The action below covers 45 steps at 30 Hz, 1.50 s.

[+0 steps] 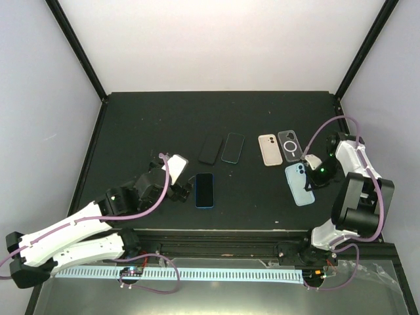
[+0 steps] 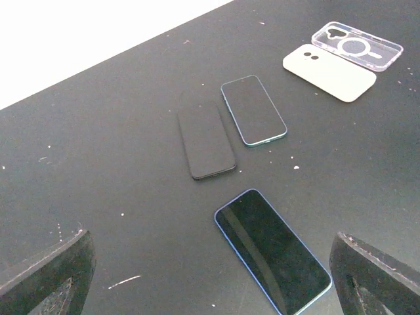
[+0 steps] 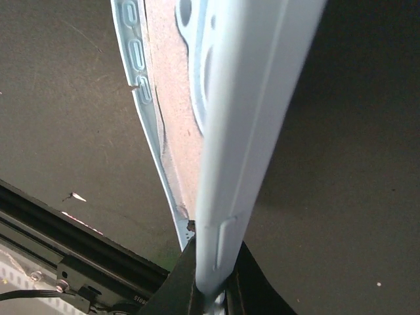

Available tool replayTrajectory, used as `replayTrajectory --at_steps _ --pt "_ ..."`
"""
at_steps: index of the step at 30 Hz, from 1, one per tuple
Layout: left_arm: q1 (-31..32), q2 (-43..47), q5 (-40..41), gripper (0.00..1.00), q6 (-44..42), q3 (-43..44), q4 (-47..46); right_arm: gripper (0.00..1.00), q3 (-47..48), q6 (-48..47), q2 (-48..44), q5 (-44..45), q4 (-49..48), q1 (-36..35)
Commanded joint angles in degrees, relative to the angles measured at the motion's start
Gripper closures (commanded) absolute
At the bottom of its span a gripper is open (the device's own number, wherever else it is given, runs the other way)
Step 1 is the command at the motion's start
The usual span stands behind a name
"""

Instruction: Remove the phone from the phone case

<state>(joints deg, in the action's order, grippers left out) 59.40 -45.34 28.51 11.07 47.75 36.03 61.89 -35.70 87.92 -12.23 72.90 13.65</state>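
Note:
A blue-edged phone (image 1: 205,190) lies flat, dark screen up, on the black table; in the left wrist view the phone (image 2: 272,249) sits just ahead of the fingers. My left gripper (image 1: 180,178) is to its left, open with nothing between its fingertips (image 2: 46,275). The light blue phone case (image 1: 300,185) is at the right, one edge pinched in my right gripper (image 1: 314,172). In the right wrist view the case (image 3: 243,131) is tilted, one edge lifted in the shut gripper (image 3: 213,275), with its pinkish inner lining showing.
Behind the phone lie a black phone-shaped slab (image 1: 210,149) and a teal-edged phone (image 1: 232,147). Further right are a beige case (image 1: 269,149) and a clear case (image 1: 289,146). The table's front rail (image 1: 216,233) runs along the near edge.

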Motion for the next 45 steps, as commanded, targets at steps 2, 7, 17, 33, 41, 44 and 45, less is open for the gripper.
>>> replayTrajectory --at_steps 2,7,17,33,41,44,45 --pt "-0.3 0.2 3.1 0.01 -0.9 -0.2 -1.0 0.99 2.6 -0.2 4.7 -1.4 1.3 1.7" --pt "-0.3 0.0 3.9 0.01 -0.9 -0.2 -0.7 0.99 4.0 0.1 9.1 -4.2 1.6 3.0" --pt "-0.3 0.1 4.4 0.01 -0.9 -0.5 -0.9 0.97 8.5 2.4 17.0 -7.7 -0.4 3.8" --pt "-0.3 -0.5 5.2 0.01 -1.4 -0.5 -0.8 0.77 11.6 7.1 22.9 -0.6 -6.3 4.2" --pt "-0.4 -0.9 5.6 0.01 -1.3 -0.5 -0.6 0.7 9.7 6.8 14.7 1.3 -7.8 4.5" --pt "-0.5 -1.2 5.8 0.01 -1.4 -0.7 -0.7 0.69 9.8 6.1 8.3 -1.0 -7.2 4.5" --pt "-0.5 -1.3 5.9 0.01 -1.4 -0.7 -0.7 0.69 10.4 5.9 5.3 -2.7 -6.2 4.4"
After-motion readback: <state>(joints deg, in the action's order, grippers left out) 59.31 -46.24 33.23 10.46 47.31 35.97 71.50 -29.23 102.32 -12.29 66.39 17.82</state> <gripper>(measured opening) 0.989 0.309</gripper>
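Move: The right hand holds the light-blue phone case by its right-hand rim. The bare spot it is bound for has its middle about 4 cm ahead, 2 cm to the left and 7 cm down. Beyond it, at table height, the clear case lies roughly 20 cm ahead and 5 cm left of the hand, and the beige case 18 cm ahead and 14 cm left. From the idle left hand, that spot is some 43 cm right, 7 cm ahead and 23 cm below. Still pinching the rim, the right hand lowers the blue case some 6 cm while carrying it about 4 cm forward, to lay it just short of the clear case, the wrist tipping about 15 degrees on the way. Low over the table the fingers open to about a third and let go, the hand slides a few centimetres forward and right off the rim, then lifts roughly 3 cm clear as the tilt comes out again, leaving the wrist turned about 10 degrees clockwise. ##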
